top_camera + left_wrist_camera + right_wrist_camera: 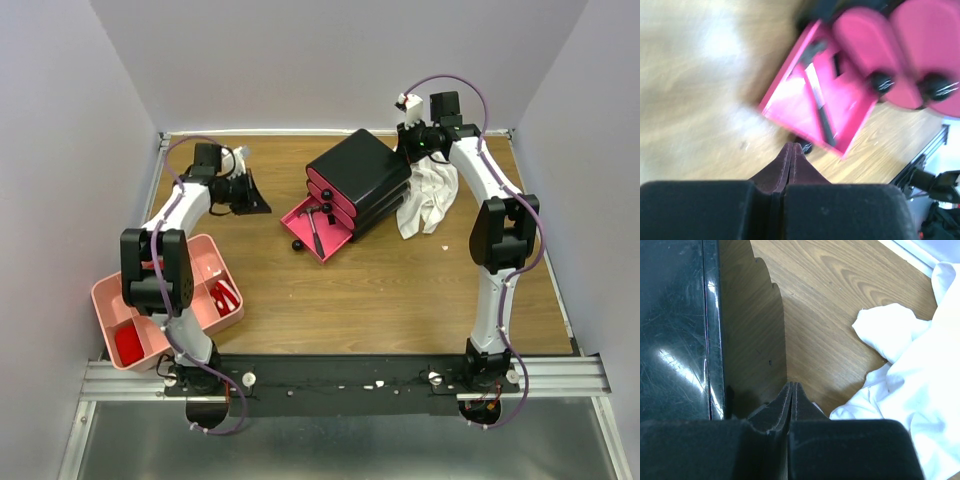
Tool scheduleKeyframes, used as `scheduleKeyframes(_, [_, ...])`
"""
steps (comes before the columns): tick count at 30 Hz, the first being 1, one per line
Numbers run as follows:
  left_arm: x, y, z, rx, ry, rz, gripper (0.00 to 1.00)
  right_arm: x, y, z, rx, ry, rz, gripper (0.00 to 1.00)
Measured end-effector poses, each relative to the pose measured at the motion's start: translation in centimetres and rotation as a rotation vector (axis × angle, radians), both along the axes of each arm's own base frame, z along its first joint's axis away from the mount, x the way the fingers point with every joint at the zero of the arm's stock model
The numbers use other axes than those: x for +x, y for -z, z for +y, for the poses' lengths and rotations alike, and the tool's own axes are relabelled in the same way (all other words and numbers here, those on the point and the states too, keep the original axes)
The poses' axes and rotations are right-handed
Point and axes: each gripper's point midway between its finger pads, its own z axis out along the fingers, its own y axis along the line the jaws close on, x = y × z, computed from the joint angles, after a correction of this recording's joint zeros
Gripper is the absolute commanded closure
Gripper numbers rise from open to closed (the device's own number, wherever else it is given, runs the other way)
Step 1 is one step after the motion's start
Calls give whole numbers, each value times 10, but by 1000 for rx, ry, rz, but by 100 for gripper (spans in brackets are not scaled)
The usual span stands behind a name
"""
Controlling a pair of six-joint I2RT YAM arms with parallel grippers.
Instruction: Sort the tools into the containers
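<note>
The black box [358, 168] has three magenta-pink drawers, and its lowest drawer [322, 240] is pulled open toward the table's middle. A black-handled hammer [315, 232] lies inside it; in the left wrist view the hammer [820, 112] runs across the drawer floor [790, 97]. My left gripper [260, 204] is shut and empty, to the left of the open drawer [855, 107], with its tips [792, 146] near the drawer's black knob. My right gripper [405, 148] is shut and empty at the box's far right corner, beside the box wall [675, 330]. The pale-pink tray [205, 250] sits front left.
A crumpled white cloth [428, 195] lies right of the box and close to my right gripper [791, 385]; it also shows in the right wrist view as the cloth [910, 365]. Red items [228, 297] lie in two tray compartments. My left arm passes over the tray.
</note>
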Motion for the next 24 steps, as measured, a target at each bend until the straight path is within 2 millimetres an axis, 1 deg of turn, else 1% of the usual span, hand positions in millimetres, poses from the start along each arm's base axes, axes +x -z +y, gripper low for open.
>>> scheduleKeyframes(1, [-5, 5, 6, 12, -9, 14, 100, 0, 0, 0, 0, 0, 0, 92])
scheduleKeyframes(2, [-14, 15, 11, 26, -13, 36, 100, 0, 0, 0, 0, 0, 0, 92])
scheduleKeyframes(3, [-21, 23, 12, 33, -11, 59, 100, 0, 0, 0, 0, 0, 1, 92])
scheduleKeyframes(6, [-50, 54, 7, 56, 9, 153, 100, 0, 0, 0, -1, 0, 6, 92])
scheduleKeyframes(8, [-61, 64, 2, 65, 24, 189, 100, 0, 0, 0, -1, 0, 8, 92])
scheduleKeyframes(9, [-64, 67, -2, 67, 35, 198, 100, 1, 0, 1, -1, -1, 7, 92])
scheduleKeyframes(12, [-61, 70, -12, 70, 63, 191, 100, 1, 0, 3, -1, -5, 3, 92])
scheduleKeyframes(16, [-43, 72, -34, 71, 112, 166, 100, 1, 0, 3, -3, -8, 0, 93])
scheduleKeyframes(17, [-37, 75, -43, 71, 132, 164, 100, 1, 0, 3, -3, -9, -2, 92])
scheduleKeyframes(20, [-27, 81, -57, 64, 163, 157, 100, 1, 0, 3, -4, -11, -4, 92])
scheduleKeyframes(24, [-22, 86, -66, 47, 184, 165, 100, 1, 0, 3, -4, -11, -3, 92])
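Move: Back, right and below the left hand, the open drawer's black knob lies about 5 cm nearer the base, 6 cm to the right and 10 cm down. The hammer in that drawer is about 3 cm back and 12 cm right; the black cabinet's middle is roughly 7 cm ahead and 23 cm right, its top still below the hand. From the right hand the knob lies some 19 cm back, 26 cm left and 11 cm down. Swinging round in front of the open drawer, the shut left fingers first drop and draw back about 6 cm each, then turn right and forward, still sinking slightly, some 6 cm rightward, pressing their tips on the drawer's front beside the knob to push the drawer towards the cabinet. The right hand stays, fingers closed, at the cabinet's far right side, bracing the cabinet. ##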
